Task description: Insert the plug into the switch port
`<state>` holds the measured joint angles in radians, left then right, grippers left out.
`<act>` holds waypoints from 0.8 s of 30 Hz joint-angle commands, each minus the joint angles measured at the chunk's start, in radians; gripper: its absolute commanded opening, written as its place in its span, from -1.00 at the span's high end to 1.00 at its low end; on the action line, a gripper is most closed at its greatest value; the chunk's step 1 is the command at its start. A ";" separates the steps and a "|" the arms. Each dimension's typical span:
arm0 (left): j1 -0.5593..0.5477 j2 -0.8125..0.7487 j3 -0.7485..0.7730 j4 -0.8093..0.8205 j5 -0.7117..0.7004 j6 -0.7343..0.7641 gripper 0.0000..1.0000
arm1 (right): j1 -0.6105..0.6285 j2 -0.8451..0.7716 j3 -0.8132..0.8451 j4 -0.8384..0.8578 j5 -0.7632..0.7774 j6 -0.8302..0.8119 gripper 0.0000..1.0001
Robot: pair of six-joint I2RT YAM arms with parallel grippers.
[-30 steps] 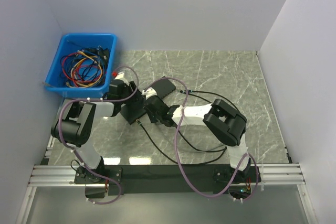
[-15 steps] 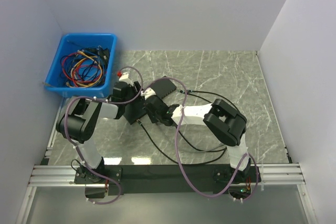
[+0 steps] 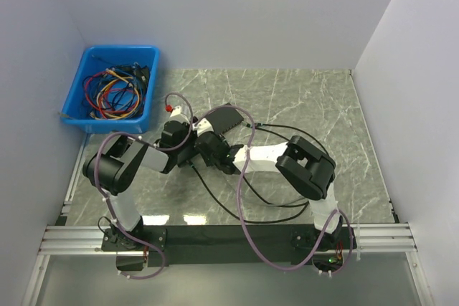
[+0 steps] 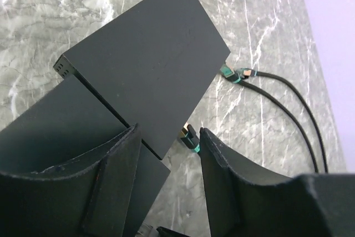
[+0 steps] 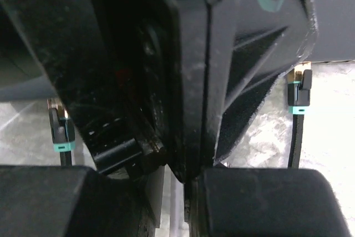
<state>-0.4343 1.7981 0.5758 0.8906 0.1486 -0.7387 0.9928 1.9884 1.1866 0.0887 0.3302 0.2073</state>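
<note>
The black switch box (image 3: 224, 118) lies mid-table; it fills the left wrist view (image 4: 144, 59). Two teal-booted plugs (image 4: 239, 74) (image 4: 188, 135) sit at the near edges of it and the box beside it, one in each, and also show in the right wrist view (image 5: 299, 95) (image 5: 61, 134). My left gripper (image 3: 185, 141) is open and empty, its fingers (image 4: 111, 181) straddling a corner of a second black box (image 4: 50, 126). My right gripper (image 3: 206, 151) sits right beside it, nearly shut (image 5: 191, 192). The left arm's dark body (image 5: 166, 54) blocks most of the right wrist view.
A blue bin (image 3: 147, 55) of coloured cables stands at the back left. Black cables (image 3: 287, 134) run across the marble to the right of the switch and loop toward the front. White walls close in on both sides.
My left gripper has swung right, away from the bin, and now sits against the right gripper by the switch. The right arm has hardly moved.
</note>
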 commanded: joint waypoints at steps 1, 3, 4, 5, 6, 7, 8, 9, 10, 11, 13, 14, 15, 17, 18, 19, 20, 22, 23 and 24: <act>-0.110 0.073 -0.083 -0.344 0.204 -0.042 -0.11 | -0.034 0.013 0.068 0.342 0.171 -0.029 1.00; -0.110 0.069 -0.085 -0.341 0.207 -0.042 -0.11 | -0.036 0.039 0.087 0.336 0.181 -0.026 1.00; -0.112 0.061 -0.086 -0.344 0.207 -0.041 -0.11 | -0.036 0.046 0.097 0.333 0.181 -0.022 1.00; -0.112 0.057 -0.088 -0.343 0.204 -0.039 -0.11 | -0.036 0.055 0.099 0.323 0.175 -0.019 1.00; -0.112 0.050 -0.090 -0.343 0.203 -0.037 -0.11 | -0.036 0.056 0.096 0.321 0.168 -0.017 1.00; -0.110 0.040 -0.088 -0.347 0.198 -0.034 -0.11 | -0.034 0.055 0.076 0.321 0.161 -0.016 0.83; -0.110 0.037 -0.085 -0.352 0.195 -0.031 -0.11 | -0.036 0.053 0.064 0.325 0.152 -0.006 0.68; -0.110 0.032 -0.082 -0.360 0.187 -0.028 -0.11 | -0.036 0.046 0.048 0.332 0.138 -0.002 0.52; -0.112 0.027 -0.070 -0.366 0.187 -0.024 -0.12 | -0.036 0.040 0.016 0.336 0.129 0.001 0.25; -0.112 0.026 -0.064 -0.375 0.186 -0.025 -0.12 | -0.034 0.030 0.002 0.341 0.125 0.012 0.17; -0.110 0.024 -0.048 -0.375 0.198 -0.025 -0.12 | -0.034 0.023 -0.031 0.338 0.128 0.035 0.02; -0.112 0.021 -0.044 -0.377 0.197 -0.027 -0.12 | -0.034 0.018 -0.042 0.338 0.130 0.040 -0.01; -0.112 0.020 -0.041 -0.380 0.197 -0.027 -0.12 | -0.034 0.010 -0.051 0.338 0.130 0.043 -0.03; -0.112 0.006 -0.022 -0.395 0.187 -0.021 -0.12 | -0.033 0.001 -0.076 0.333 0.133 0.056 -0.08; -0.112 0.001 -0.014 -0.422 0.183 -0.016 -0.12 | -0.033 -0.013 -0.082 0.330 0.132 0.061 -0.10; -0.110 -0.014 0.001 -0.435 0.178 -0.008 -0.12 | -0.033 -0.022 -0.097 0.329 0.132 0.066 -0.31; -0.110 -0.025 0.010 -0.453 0.163 -0.004 -0.12 | -0.029 -0.045 -0.105 0.326 0.132 0.073 -0.36; -0.109 -0.049 0.047 -0.505 0.144 0.013 -0.13 | -0.025 -0.069 -0.128 0.322 0.132 0.081 -0.40; -0.109 -0.057 0.062 -0.522 0.132 0.019 -0.13 | -0.019 -0.095 -0.134 0.315 0.133 0.084 -0.42; -0.106 -0.065 0.076 -0.538 0.126 0.024 -0.13 | -0.014 -0.111 -0.142 0.312 0.133 0.084 -0.43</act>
<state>-0.4793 1.7367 0.6563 0.6624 0.1879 -0.7601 0.9901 1.9617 1.0416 0.3115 0.4232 0.2684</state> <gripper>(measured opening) 0.560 0.708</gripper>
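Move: Between the two cable plugs, the right hand has the far switch's plug about 5 cm ahead and 5 cm to its right, 2 cm lower; the near switch's plug lies some 4 cm back and 6 cm left, and the far switch's middle roughly 10 cm ahead, 4 cm right. From the left hand, the far switch's plug is about 2 cm ahead, 5 cm right and 4 cm down, the near switch some 3 cm back and 7 cm left. Opening its nearly shut fingers widely, the right hand first nudges forward about 1.5 cm towards the far switch while turning slightly clockwise, then eases back and right. The left gripper, crowded against the right one and still half open, almost holds its place, then slides some 2.5 cm right and a little back, rising slightly. ##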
